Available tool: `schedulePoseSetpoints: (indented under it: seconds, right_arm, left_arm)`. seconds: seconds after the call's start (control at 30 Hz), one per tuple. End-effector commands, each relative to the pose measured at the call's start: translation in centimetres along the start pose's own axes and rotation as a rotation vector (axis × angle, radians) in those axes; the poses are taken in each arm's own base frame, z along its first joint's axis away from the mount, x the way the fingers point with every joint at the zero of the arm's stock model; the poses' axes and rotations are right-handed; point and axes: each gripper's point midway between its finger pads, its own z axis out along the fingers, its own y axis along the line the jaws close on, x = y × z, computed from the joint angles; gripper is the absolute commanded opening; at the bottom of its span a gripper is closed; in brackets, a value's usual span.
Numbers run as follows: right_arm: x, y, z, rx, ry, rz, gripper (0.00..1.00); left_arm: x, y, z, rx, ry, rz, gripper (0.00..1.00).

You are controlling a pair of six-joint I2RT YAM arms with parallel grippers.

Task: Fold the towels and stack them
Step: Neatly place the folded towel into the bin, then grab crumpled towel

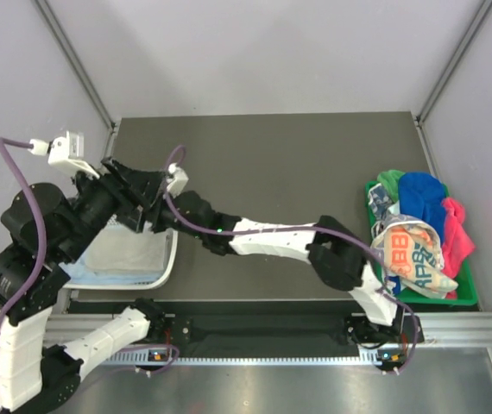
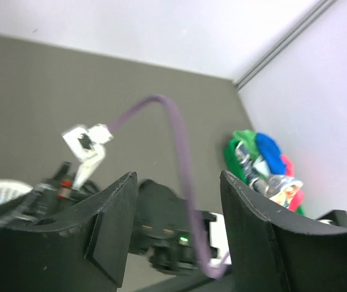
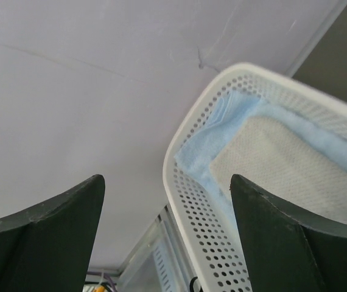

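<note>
A heap of unfolded towels fills the green tray [image 1: 419, 297] at the right: green [image 1: 390, 181], royal blue [image 1: 423, 198], pink [image 1: 457, 233] and a white printed one [image 1: 410, 254]. The same heap [image 2: 265, 159] shows far off in the left wrist view. In the white mesh basket [image 3: 189, 201] a folded whitish-grey towel [image 3: 283, 164] lies on a folded pale blue towel [image 3: 222, 137]. My right gripper [image 3: 167, 180] is held nearly level, open and empty, well above the basket. My left gripper [image 2: 179, 176] is open and empty, raised beside it, facing the right arm.
The white basket [image 1: 167, 259] stands at the table's near left, under both grippers [image 1: 134, 217]. The right arm stretches across the dark table [image 1: 272, 164] from its base at the lower right, and its purple cable [image 2: 182, 158] loops in front of my left gripper. Walls close in the table.
</note>
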Motion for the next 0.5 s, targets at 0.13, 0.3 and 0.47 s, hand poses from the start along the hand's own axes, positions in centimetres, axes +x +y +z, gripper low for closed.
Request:
schedulePoseSetpoints:
  seconds: [0.13,0.3,0.47]
  right_arm:
    - [-12.6,-1.2,-10.8,0.183,-0.254,-0.171,0.83]
    - [-18.0,-5.9,-22.8,0.501,-0.394,-0.239,0.83]
    - [-19.1,-10.0,-35.6,0.849,-0.444,-0.262,0.84]
  left_arm:
    - [-2.7,-5.2,4.4,0.186,-0.064,-0.017,0.62]
    - [1.4,-5.7,8.3,0.242,0.035,-0.04,0.62]
    - [8.2,-4.8,12.5,0.258,0.205,-0.073,0.61]
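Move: Over the white bin, the right hand has the gray folded towel some 20 cm below it, about 2 cm ahead and 5 cm to its left; the blue towel beneath is centred slightly farther left. The green bin heaped with towels lies roughly 78 cm to its right, 3 cm ahead and 15 cm lower. From the left hand the green bin is about 64 cm right, 6 cm ahead, 38 cm below. Sweeping away from the white bin, the right hand goes fast some 33 cm to the right towards the green bin, swinging forward and up a little, turning about 40 degrees clockwise with its fingers tipping down. The left hand moves about 9 cm right and 7 cm forward, rising slightly and then sinking, and turns a little clockwise. Both empty grippers stay open, touching nothing. ##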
